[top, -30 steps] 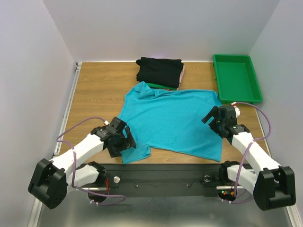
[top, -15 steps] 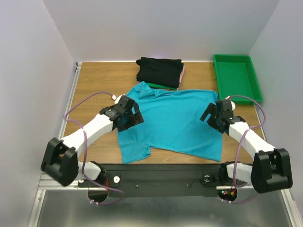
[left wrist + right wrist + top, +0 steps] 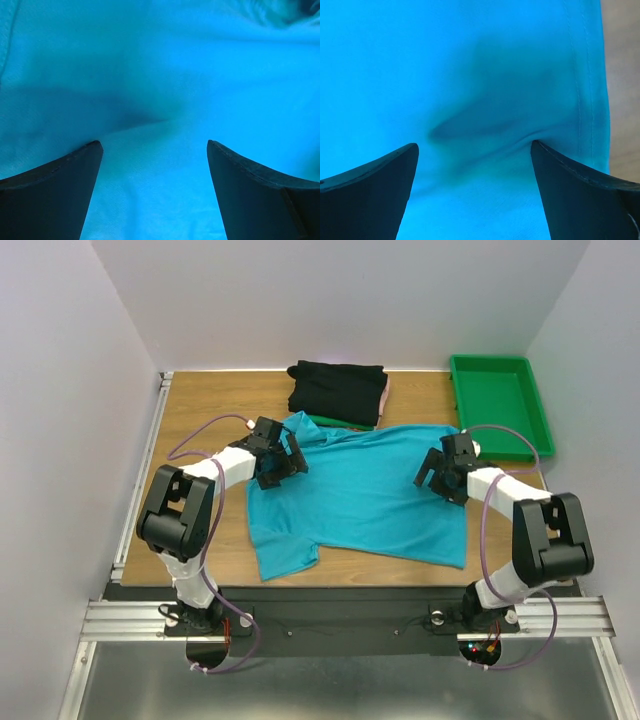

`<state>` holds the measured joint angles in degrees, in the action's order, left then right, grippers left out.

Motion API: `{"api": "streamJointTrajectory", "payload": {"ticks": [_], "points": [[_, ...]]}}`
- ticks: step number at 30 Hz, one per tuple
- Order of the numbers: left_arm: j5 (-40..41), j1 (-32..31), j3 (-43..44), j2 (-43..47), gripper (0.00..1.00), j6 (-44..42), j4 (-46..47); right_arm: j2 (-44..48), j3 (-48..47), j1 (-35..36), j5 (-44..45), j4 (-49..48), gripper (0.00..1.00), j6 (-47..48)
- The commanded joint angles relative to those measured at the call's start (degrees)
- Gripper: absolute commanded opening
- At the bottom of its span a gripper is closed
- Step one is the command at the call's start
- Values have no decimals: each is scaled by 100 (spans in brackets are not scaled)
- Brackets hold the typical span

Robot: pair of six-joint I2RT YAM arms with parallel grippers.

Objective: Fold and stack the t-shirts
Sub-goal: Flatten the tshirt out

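A bright teal t-shirt (image 3: 360,495) lies spread on the wooden table, its collar end rumpled toward the back. Behind it sits a stack of folded t-shirts (image 3: 337,392), black on top with green and pink edges showing below. My left gripper (image 3: 283,455) stands open low over the shirt's far left part; in the left wrist view teal cloth (image 3: 160,75) fills the space between the fingers (image 3: 55,195). My right gripper (image 3: 437,472) is open over the shirt's far right edge. The hem (image 3: 587,90) runs just right of the right gripper (image 3: 475,150), its fingertips pressing into the cloth.
A rigid green plastic tray (image 3: 500,405) stands at the back right corner. Bare wooden table (image 3: 200,420) shows to the left of the shirt and a strip (image 3: 622,75) to the right of the hem. White walls enclose the table.
Both arms have reached away from the near edge toward the back: the left gripper went from the shirt's near left corner to its far left part, the right gripper moved up along the right edge.
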<state>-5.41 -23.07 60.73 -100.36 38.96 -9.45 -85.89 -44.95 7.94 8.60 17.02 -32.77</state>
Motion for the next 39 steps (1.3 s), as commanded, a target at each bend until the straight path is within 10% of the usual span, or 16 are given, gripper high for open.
{"api": "streamJointTrajectory", "payload": {"ticks": [1,10,19,30,39], "points": [[-179,136,245,-483,98,-327,277,-690,-504,-3,212,-549,100,166],[-189,602,1125,-1127,98,-363,471,-1695,-1516,-3,159,-638,100,351],[117,436,1038,496,98,-565,216,304,-957,5,-165,-603,100,247],[813,294,-1949,3477,98,401,-838,4050,1497,-3,509,3,100,-1046],[268,40,-3436,4455,98,1069,-1059,4792,1964,-3,1082,548,100,-1636]]}}
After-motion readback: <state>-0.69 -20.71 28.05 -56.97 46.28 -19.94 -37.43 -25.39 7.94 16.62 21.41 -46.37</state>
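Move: The turquoise t-shirt lies spread right under both open hands; its middle is about 16 cm right and 5 cm back of the left hand, and about 17 cm left and 4 cm back of the right. The folded stack stands some 16 cm ahead and 11 cm right of the left hand, or 18 cm ahead and 22 cm left of the right; the green bin is about 16 cm ahead and 14 cm right of the right hand. Both open hands slide the t-shirt about 9 cm forward, then lift off and draw back towards its near edge. ##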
